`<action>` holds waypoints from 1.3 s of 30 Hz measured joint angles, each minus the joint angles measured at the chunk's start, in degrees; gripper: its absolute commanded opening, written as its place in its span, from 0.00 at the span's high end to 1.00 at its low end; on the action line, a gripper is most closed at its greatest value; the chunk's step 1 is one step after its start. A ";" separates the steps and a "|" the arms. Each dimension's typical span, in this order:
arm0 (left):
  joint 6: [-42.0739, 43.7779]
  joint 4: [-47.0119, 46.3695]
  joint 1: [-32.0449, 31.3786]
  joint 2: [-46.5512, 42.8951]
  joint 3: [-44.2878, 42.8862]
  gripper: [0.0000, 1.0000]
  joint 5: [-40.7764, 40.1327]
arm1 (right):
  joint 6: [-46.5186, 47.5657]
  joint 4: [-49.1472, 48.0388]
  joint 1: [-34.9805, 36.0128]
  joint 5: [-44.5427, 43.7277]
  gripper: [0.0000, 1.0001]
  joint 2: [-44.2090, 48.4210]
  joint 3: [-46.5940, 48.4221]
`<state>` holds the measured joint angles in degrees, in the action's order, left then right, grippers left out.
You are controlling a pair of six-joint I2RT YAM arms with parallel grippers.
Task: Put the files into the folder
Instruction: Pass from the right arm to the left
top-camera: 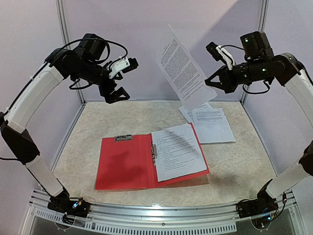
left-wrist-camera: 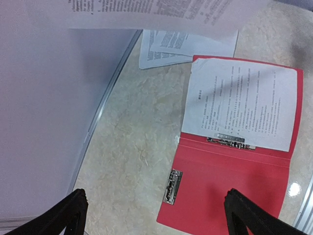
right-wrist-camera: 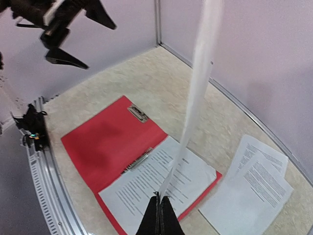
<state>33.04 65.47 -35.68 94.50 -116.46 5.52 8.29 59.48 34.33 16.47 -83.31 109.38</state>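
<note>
The red folder (top-camera: 124, 164) (left-wrist-camera: 230, 191) (right-wrist-camera: 107, 142) lies open on the table, with one printed file sheet (top-camera: 178, 152) (left-wrist-camera: 239, 105) on its right half. My right gripper (top-camera: 209, 82) (right-wrist-camera: 159, 200) is shut on the right edge of another sheet (top-camera: 183, 73) (right-wrist-camera: 198, 83), which stands nearly upright in the air above the table's back right. More files (top-camera: 210, 125) (right-wrist-camera: 254, 191) lie flat on the table beyond the folder's right side. My left gripper (top-camera: 117, 95) (left-wrist-camera: 156, 205) hangs open and empty, high over the back left.
A silver clip (top-camera: 123, 138) (left-wrist-camera: 172, 186) sits at the far edge of the folder's bare left half. Grey walls close the back and both sides. A metal rail (top-camera: 161, 213) runs along the near edge.
</note>
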 measured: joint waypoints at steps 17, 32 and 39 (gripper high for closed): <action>5.18 0.15 -0.46 2.69 -12.44 0.00 7.04 | 4.96 3.21 2.14 23.30 1.00 5.49 -1.79; 7.72 2.54 -0.63 4.83 -8.07 0.01 13.03 | 15.17 16.55 12.02 23.15 1.00 -2.91 5.92; 8.96 2.99 -0.63 4.83 -6.38 0.00 13.77 | 18.01 16.85 13.11 23.19 1.00 -2.91 6.69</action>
<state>42.00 68.47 -36.32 99.33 -122.85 19.29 26.30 76.34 47.44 39.66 -86.21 116.07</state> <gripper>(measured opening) 0.995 0.004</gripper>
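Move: The left gripper is empty. The middle of the sheet it is to take lies about 20 cm to its right, hardly 1 cm ahead and some 8 cm higher. The open red folder's middle is on the table, about 10 cm back, 8 cm right and 35 cm below. From the right gripper, which holds the sheet, the left one is about 27 cm left, 4 cm ahead and 5 cm lower; the remaining files lie 16 cm ahead, 12 cm right and 40 cm below. Keep the sheet pinched in the shut right gripper and draw it back about 15 cm and a little left, swinging the wrist some 40 degrees counter-clockwise to offer the sheet's far edge. Raise the open left gripper about 9 cm, bring it back down, and ease it 4 cm right towards the sheet, turning slightly clockwise; leave its fingers open. ##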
